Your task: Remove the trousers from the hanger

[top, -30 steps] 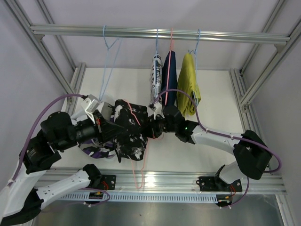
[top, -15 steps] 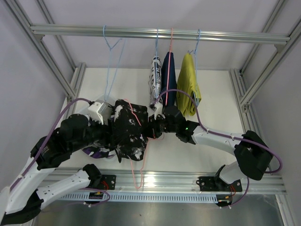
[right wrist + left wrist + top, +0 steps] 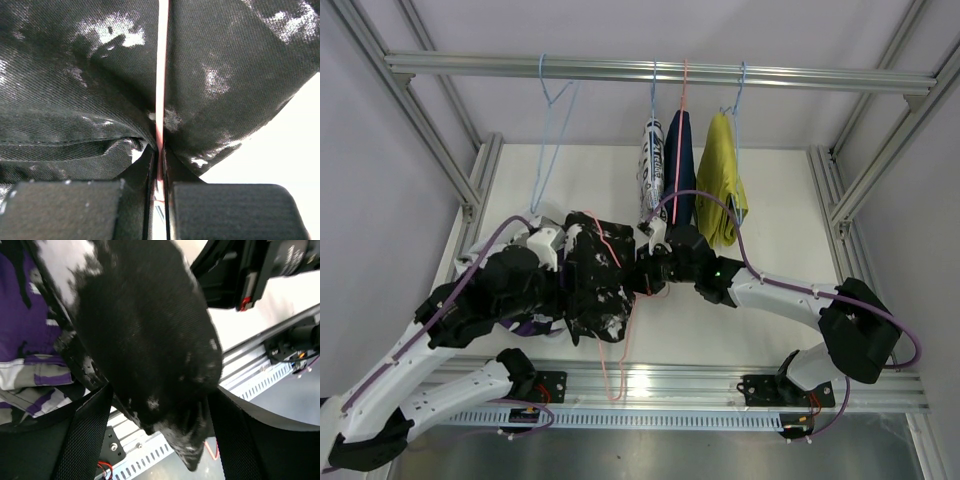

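Black white-speckled trousers (image 3: 595,285) drape over a pink wire hanger (image 3: 616,375) held low over the table. In the right wrist view my right gripper (image 3: 160,172) is shut on the pink hanger wire (image 3: 161,75), with the speckled cloth (image 3: 75,90) bunched on both sides. My left gripper (image 3: 160,440) is open; the trousers' lower fold (image 3: 150,340) hangs between its fingers (image 3: 82,435) without being pinched. Purple-white-black trousers (image 3: 30,350) lie on the table beside them.
On the top rail (image 3: 650,72) hang white-and-blue print trousers (image 3: 652,165), navy trousers (image 3: 680,165) and yellow trousers (image 3: 723,175). An empty blue hanger (image 3: 552,130) hangs at the left. Frame posts (image 3: 880,150) flank the table.
My left gripper, already open, has moved in around the black speckled trousers, and the left arm has swung in closer. The right gripper stays shut on the pink hanger.
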You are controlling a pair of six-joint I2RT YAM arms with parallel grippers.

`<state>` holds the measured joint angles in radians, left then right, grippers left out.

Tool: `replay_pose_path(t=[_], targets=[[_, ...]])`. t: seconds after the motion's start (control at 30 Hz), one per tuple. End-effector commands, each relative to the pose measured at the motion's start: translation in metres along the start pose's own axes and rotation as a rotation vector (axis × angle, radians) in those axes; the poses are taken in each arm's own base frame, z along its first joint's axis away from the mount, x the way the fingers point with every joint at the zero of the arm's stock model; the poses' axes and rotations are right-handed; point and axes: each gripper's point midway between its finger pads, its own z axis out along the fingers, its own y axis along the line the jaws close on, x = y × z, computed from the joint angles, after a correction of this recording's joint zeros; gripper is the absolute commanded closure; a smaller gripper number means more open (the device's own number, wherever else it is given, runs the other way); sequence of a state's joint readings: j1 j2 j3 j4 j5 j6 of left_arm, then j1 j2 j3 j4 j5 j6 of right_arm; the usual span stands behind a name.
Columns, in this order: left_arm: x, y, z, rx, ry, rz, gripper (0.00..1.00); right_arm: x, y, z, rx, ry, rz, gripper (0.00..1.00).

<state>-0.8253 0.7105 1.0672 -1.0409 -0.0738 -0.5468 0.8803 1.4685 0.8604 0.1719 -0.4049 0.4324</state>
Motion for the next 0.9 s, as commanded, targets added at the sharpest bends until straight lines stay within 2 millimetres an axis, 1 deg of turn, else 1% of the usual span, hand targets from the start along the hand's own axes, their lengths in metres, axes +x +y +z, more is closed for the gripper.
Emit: replay_pose_path(t=[0.0, 0.03, 0.07, 0.1, 0.17, 0.27, 0.3, 0.37, 0.4, 0.5, 0.57, 0.6, 0.63, 0.67, 0.7, 0.77, 0.87], targets=[[0.010, -0.011, 0.010, 0.055, 0.043, -0.014, 0.21, 0.003, -0.003, -0.004, 0.011, -0.002, -0.018, 1.00], [0.007, -0.016, 0.011, 0.076, 0.031, -0.016, 0.21, 0.003, -0.004, -0.004, 0.012, -0.002, -0.017, 1.00], [0.009, -0.016, 0.013, 0.075, 0.034, -0.019, 0.21, 0.004, -0.004, -0.004, 0.013, -0.001, -0.016, 1.00], [0.012, -0.021, 0.012, 0.105, 0.051, -0.021, 0.22, 0.003, -0.004, -0.004, 0.011, -0.004, -0.018, 1.00], [0.011, -0.026, 0.013, 0.128, 0.045, -0.030, 0.22, 0.005, -0.005, -0.004, 0.012, -0.002, -0.016, 1.00], [0.011, -0.029, 0.015, 0.141, 0.042, -0.029, 0.28, 0.007, -0.006, -0.002, 0.010, 0.005, -0.015, 1.00], [0.011, -0.029, 0.016, 0.139, 0.043, -0.029, 0.40, 0.007, -0.005, -0.002, 0.008, 0.004, -0.014, 1.00], [0.010, -0.027, 0.018, 0.125, 0.039, -0.028, 0.56, 0.008, -0.006, -0.002, 0.008, 0.007, -0.011, 1.00], [0.011, -0.026, 0.019, 0.121, 0.039, -0.030, 0.68, 0.008, -0.005, -0.002, 0.007, 0.007, -0.014, 1.00], [0.013, -0.024, 0.024, 0.113, 0.041, -0.032, 0.85, 0.009, -0.006, -0.003, 0.010, 0.010, -0.013, 1.00], [0.016, -0.020, 0.028, 0.096, 0.046, -0.031, 0.90, 0.010, -0.006, -0.003, 0.009, 0.012, -0.011, 0.99], [0.017, -0.020, 0.029, 0.094, 0.049, -0.033, 0.95, 0.011, -0.005, -0.003, 0.005, 0.014, -0.013, 0.98], [0.016, -0.020, 0.029, 0.097, 0.045, -0.034, 0.98, 0.011, -0.005, -0.003, 0.005, 0.014, -0.013, 0.96], [0.018, -0.020, 0.029, 0.095, 0.048, -0.034, 0.99, 0.012, -0.006, -0.004, 0.008, 0.021, -0.010, 0.82], [0.015, -0.015, 0.030, 0.071, 0.030, -0.035, 0.99, 0.012, -0.004, -0.006, 0.002, 0.026, -0.018, 0.68], [0.012, -0.013, 0.026, 0.063, 0.012, -0.033, 0.99, 0.012, 0.000, -0.008, -0.009, 0.035, -0.027, 0.57], [0.008, -0.011, 0.020, 0.053, -0.008, -0.028, 0.99, 0.006, 0.005, -0.015, -0.012, 0.029, -0.037, 0.44]])
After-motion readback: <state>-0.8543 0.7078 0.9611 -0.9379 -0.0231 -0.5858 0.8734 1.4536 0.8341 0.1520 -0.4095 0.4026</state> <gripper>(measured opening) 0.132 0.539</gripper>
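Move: The black trousers hang just beyond my open left fingers, their middle about 6 cm to the right, 2 cm forward and 5 cm below. The pink hanger lies some 9 cm to the right, 2 cm back and 6 cm below, and the basket of camo trousers about 8 cm to the left, level fore and aft, some 20 cm down. My right hand still pinches cloth and hanger bar together; the trousers' middle is about 10 cm to its left and 2 cm back, at its height. I take the trousers over from one hand to the other: my left hand eases about 2 cm right and 2 cm down onto the hanging cloth, and its wide-open fingers close and pinch a gathered fold. Only then do my right fingers open about halfway, letting go of cloth and bar as that hand sags about 1 cm down and to the right. ##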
